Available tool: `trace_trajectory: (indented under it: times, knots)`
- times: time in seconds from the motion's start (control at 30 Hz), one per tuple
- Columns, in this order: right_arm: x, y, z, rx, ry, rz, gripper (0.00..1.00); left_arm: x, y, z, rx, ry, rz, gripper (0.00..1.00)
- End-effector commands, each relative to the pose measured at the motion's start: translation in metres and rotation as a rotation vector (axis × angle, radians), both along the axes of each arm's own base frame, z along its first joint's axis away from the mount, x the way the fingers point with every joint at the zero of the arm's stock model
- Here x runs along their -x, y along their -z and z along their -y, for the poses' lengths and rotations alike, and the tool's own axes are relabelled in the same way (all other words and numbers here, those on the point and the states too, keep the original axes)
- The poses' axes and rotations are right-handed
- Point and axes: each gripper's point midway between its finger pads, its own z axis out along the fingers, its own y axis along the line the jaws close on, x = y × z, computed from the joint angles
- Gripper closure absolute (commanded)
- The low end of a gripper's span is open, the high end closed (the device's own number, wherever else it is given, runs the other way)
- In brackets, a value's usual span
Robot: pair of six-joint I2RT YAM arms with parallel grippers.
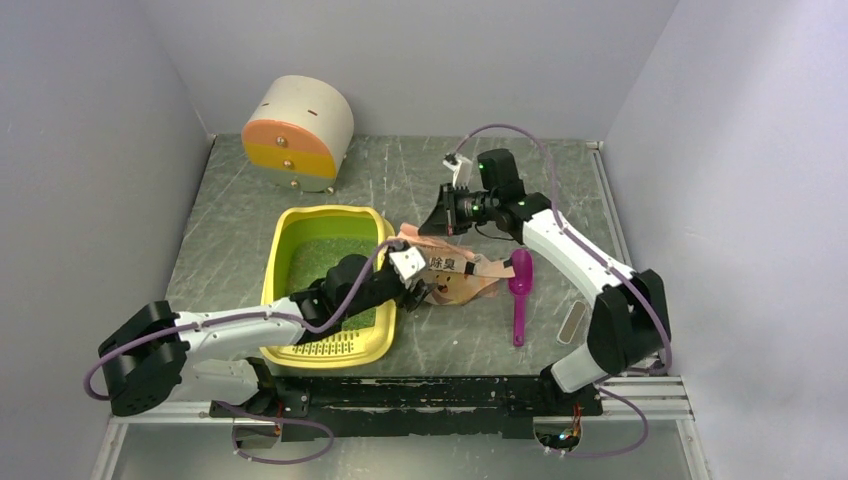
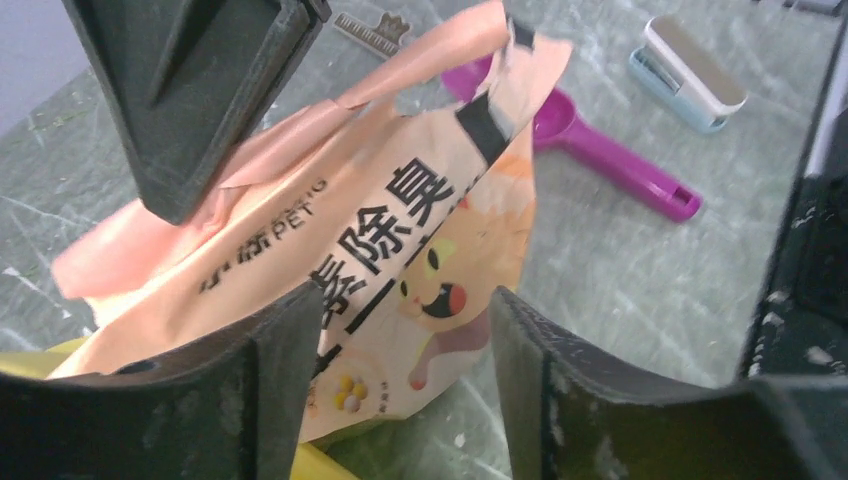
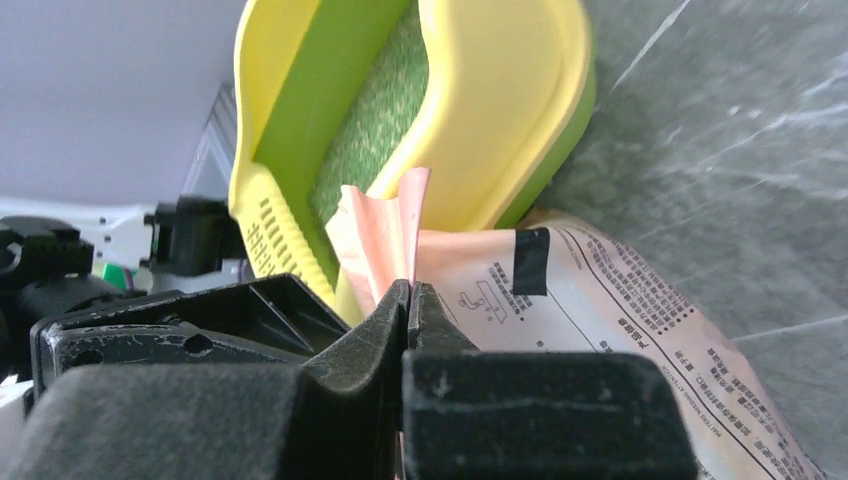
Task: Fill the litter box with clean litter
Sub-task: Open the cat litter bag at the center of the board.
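Note:
The yellow litter box (image 1: 283, 238) lies left of centre with green clean litter (image 1: 318, 255) in it; it also shows in the right wrist view (image 3: 500, 100) with the litter (image 3: 375, 110). A pink-beige printed bag (image 1: 462, 282) lies slumped against the box's right rim. My right gripper (image 1: 437, 222) is shut on the bag's top edge (image 3: 385, 225) and holds it up. My left arm reaches across the box. My left gripper (image 1: 422, 292) is open, and the bag's lower part (image 2: 400, 250) sits between its fingers (image 2: 290, 350) without being clamped.
A magenta scoop (image 1: 519, 292) lies right of the bag and shows in the left wrist view (image 2: 600, 150). A small white and light-blue tool (image 1: 573, 322) lies further right. A white cylinder with an orange end (image 1: 298, 125) stands at the back left.

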Motion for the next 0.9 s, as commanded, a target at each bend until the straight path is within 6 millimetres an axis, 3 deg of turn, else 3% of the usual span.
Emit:
trace_trajectory:
  times: [0.0,0.1,0.23,0.3,0.6,0.87]
  knots:
    - [-0.026,-0.022,0.005,-0.024,0.154,0.096,1.0,-0.001,-0.034,0.005,0.061,0.031,-0.102,0.3]
    - [-0.029,-0.035,0.005,-0.055,0.176,0.125,1.0,-0.007,-0.046,-0.003,0.1,-0.005,-0.197,0.23]
    - [-0.032,-0.05,0.007,-0.083,0.203,0.18,1.0,-0.006,-0.066,-0.014,0.119,0.016,-0.182,0.22]
    - [-0.033,-0.053,0.008,-0.082,0.214,0.19,1.0,-0.005,-0.076,-0.018,0.143,0.018,-0.178,0.16]
    - [-0.028,-0.055,0.01,-0.12,0.253,0.172,1.0,-0.027,-0.1,-0.046,0.161,-0.026,-0.19,0.07]
    - [-0.028,-0.047,0.016,-0.082,0.269,0.179,1.0,-0.037,-0.119,-0.062,0.186,0.016,-0.196,0.06]
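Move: The litter bag's middle lies about 5 cm right of the left hand, 3 cm ahead and 9 below; the litter box is some 20 cm left of that hand and 3 ahead. From the right hand, already pinching the bag's top edge, the bag's middle is about 5 cm back, 5 right and 11 below, the purple scoop some 20 cm right and 8 back. Left hand opens wider, rising about 10 cm and drifting left-forward; right hand's pinch pulls the bag's edge up-forward 5 cm. ##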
